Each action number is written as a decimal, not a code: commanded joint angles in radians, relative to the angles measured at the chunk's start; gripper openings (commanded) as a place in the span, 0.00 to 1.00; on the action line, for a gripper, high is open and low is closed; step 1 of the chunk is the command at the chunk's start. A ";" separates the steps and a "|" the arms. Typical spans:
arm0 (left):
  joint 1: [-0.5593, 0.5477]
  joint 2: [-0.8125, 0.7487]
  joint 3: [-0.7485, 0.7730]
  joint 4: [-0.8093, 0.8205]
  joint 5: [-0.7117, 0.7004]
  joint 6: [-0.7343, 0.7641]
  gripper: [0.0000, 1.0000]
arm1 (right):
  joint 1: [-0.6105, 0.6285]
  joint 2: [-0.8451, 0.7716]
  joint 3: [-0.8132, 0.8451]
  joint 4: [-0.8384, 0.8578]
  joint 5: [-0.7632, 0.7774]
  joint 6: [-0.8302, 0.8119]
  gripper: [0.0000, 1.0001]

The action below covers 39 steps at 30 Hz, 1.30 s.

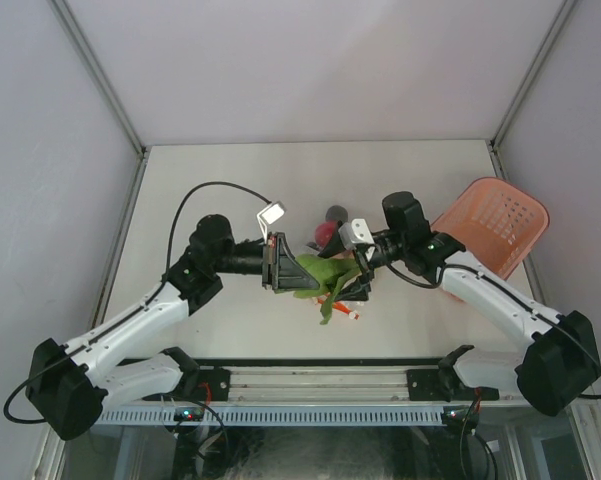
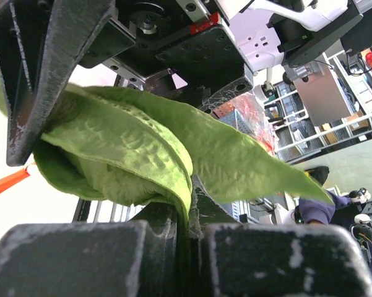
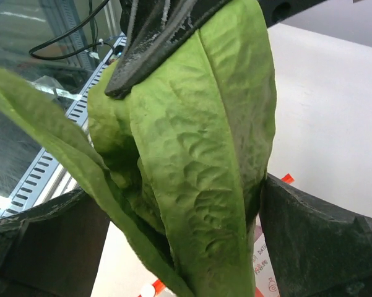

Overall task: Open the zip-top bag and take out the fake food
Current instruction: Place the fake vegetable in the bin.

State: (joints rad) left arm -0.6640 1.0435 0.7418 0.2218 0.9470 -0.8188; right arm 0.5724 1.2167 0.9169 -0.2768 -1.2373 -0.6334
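Note:
A long green leafy vegetable of the fake food hangs between my two arms above the table. My left gripper is shut on one end of it, and a leaf edge runs into the seam of the closed jaws. My right gripper is open, one finger on each side of the vegetable; its right-hand finger touches the leaf edge. The zip-top bag lies below, showing its red-orange zipper strip and white label. A red fruit and a dark ball sit on the table behind.
A pink lattice basket stands tilted at the right, close behind my right forearm. A metal rail runs along the near table edge. Grey walls close in the table on three sides.

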 commanded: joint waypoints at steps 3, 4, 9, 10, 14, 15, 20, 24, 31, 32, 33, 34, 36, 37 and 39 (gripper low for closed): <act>0.009 -0.003 0.087 0.088 0.032 -0.014 0.00 | 0.019 0.016 0.020 0.065 0.037 0.068 0.85; 0.009 -0.002 0.089 0.094 0.033 -0.020 0.00 | 0.020 0.015 0.020 0.069 0.040 0.069 0.83; 0.009 0.006 0.099 0.117 0.044 -0.045 0.00 | 0.023 0.014 0.021 0.096 0.020 0.097 0.66; 0.009 0.009 0.103 0.117 0.048 -0.046 0.00 | 0.023 0.014 0.021 0.103 0.017 0.107 0.61; 0.013 0.021 0.114 0.116 0.052 -0.056 0.01 | 0.021 0.015 0.020 0.111 0.010 0.114 0.38; 0.016 0.021 0.118 0.116 0.052 -0.060 0.04 | 0.020 0.014 0.021 0.111 0.000 0.115 0.34; 0.032 -0.010 0.126 0.083 0.035 -0.046 0.32 | -0.004 0.004 0.021 0.126 -0.031 0.140 0.13; 0.060 -0.073 0.176 -0.150 -0.041 0.127 0.63 | -0.029 -0.007 0.021 0.141 -0.054 0.164 0.00; 0.153 -0.205 0.211 -0.382 -0.157 0.350 0.79 | -0.089 -0.036 0.055 0.114 -0.059 0.212 0.00; 0.168 -0.222 0.210 -0.402 -0.175 0.372 0.81 | -0.101 -0.039 0.059 0.116 -0.059 0.230 0.00; 0.172 -0.238 0.207 -0.415 -0.187 0.395 0.82 | -0.118 -0.043 0.065 0.116 -0.059 0.251 0.00; 0.204 -0.252 0.205 -0.424 -0.196 0.417 0.83 | -0.130 -0.044 0.072 0.115 -0.056 0.269 0.00; 0.228 -0.278 0.198 -0.454 -0.234 0.474 0.89 | -0.153 -0.049 0.086 0.099 -0.046 0.283 0.00; 0.237 -0.289 0.194 -0.470 -0.272 0.504 0.92 | -0.164 -0.053 0.093 0.089 -0.042 0.285 0.00; 0.252 -0.315 0.179 -0.493 -0.340 0.551 1.00 | -0.189 -0.060 0.101 0.085 -0.026 0.307 0.00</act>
State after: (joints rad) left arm -0.4427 0.7692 0.9073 -0.1974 0.7437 -0.4210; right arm 0.4213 1.1988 0.9588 -0.1936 -1.2640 -0.3927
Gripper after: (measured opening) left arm 0.942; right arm 0.273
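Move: The leafy vegetable hangs in the left fingers, its middle about 5 cm to the left hand's right, 2 cm ahead and 2 cm lower. It is already between the right hand's open fingers, some 2 cm left, 1 cm back and 1 cm above their midpoint. From the right hand, the bag's red zip strip lies about 20 cm below and 2 cm ahead, 1 cm left; the pink fruit is 14 cm ahead, 3 cm left and 18 cm down. The right hand shuts its wide-open fingers on the leafy vegetable while staying almost in place and the left hand keeps its pinch, rising only 1–2 cm. Then the left fingers open wide, let go and back off about 7 cm left, rising and going forward roughly 5 cm as the hand swings some 25 degrees counter-clockwise and rolls, while the right draws the vegetable forward, up and right towards the bin. ##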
